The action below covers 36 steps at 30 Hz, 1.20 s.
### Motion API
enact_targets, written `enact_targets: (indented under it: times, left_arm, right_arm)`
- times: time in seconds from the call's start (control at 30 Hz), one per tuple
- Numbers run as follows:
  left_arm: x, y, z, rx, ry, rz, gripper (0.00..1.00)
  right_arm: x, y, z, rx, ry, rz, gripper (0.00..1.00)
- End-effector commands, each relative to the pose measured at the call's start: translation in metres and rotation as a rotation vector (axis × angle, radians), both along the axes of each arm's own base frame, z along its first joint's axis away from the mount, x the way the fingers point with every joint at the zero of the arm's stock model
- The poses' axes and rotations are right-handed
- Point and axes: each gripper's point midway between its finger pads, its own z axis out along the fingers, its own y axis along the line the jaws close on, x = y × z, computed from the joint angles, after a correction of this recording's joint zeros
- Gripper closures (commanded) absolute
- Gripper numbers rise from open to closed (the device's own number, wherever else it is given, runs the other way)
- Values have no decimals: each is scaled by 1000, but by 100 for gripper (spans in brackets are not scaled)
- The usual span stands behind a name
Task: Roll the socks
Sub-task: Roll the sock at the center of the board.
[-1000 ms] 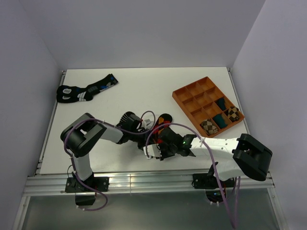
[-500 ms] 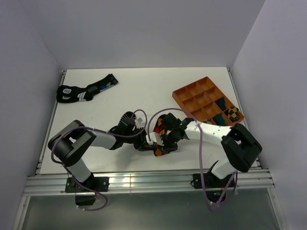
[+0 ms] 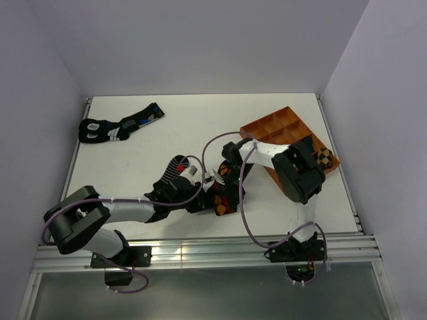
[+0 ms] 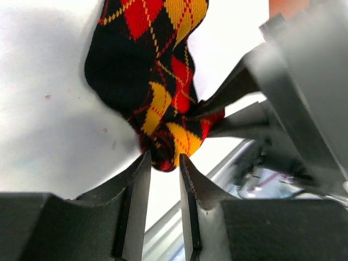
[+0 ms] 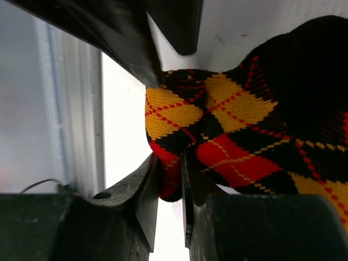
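Observation:
The long argyle sock (image 3: 223, 205) lies bunched near the table's front middle, black with red and orange diamonds (image 4: 147, 70) (image 5: 244, 119). My right gripper (image 3: 230, 193) (image 5: 169, 163) reaches down from the far side and is shut on a fold at the sock's end. My left gripper (image 3: 208, 200) (image 4: 163, 163) comes in from the left. Its jaws stand apart and the sock's tip sits just at its fingertips. The short striped ankle sock (image 3: 177, 167) lies behind my left wrist, partly hidden by it.
An orange compartment tray (image 3: 267, 127) stands at the back right with rolled bundles (image 3: 323, 157) in its near cells. A pair of black socks with blue and white marks (image 3: 117, 127) lies at the back left. The metal front rail (image 3: 200, 243) is a short way in front of the grippers.
My left gripper has opened and its arm has stretched lower along the table. The right arm has folded back, so its gripper now comes at the sock from the far side.

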Motion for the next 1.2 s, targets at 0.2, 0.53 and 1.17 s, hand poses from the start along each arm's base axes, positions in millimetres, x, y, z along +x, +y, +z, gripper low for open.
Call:
enact_targets:
  times: [0.2,0.53,1.17]
  left_arm:
    - [9,2,24,82,-449,-38,57]
    - [6,4,36,-65,-638,-20,51]
    - [-7,-35,30,41,-776,-266,46]
  right_arm:
    - [-7,-1,9,-80,220,-9,83]
    - [-1,13,13,-86,321,-78,83]
    - [9,10,-2,-161,338,-156,82]
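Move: The sock's rolled end sits right at the left hand's slightly parted fingertips, about 2 cm to their right, 1 cm ahead and 2 cm below. The right fingers already pinch that end. From the right hand, the sock's unrolled foot is some 9 cm ahead and 1 cm left, just below. The striped sock lies roughly 14 cm left of the left hand, 10 cm farther out and 4 cm down. The right fingers keep their pinch on the sock's rolled end and stay nearly in place while the wrist turns some 20 degrees, swinging the fingertips back towards the base. The left fingers come free of the roll and spread wider, their wrist tilting about 40 degrees from slanting down to nearly level and more forward; that hand hovers at first, then rises about 3 cm and shifts a little right, above the pinched end. ##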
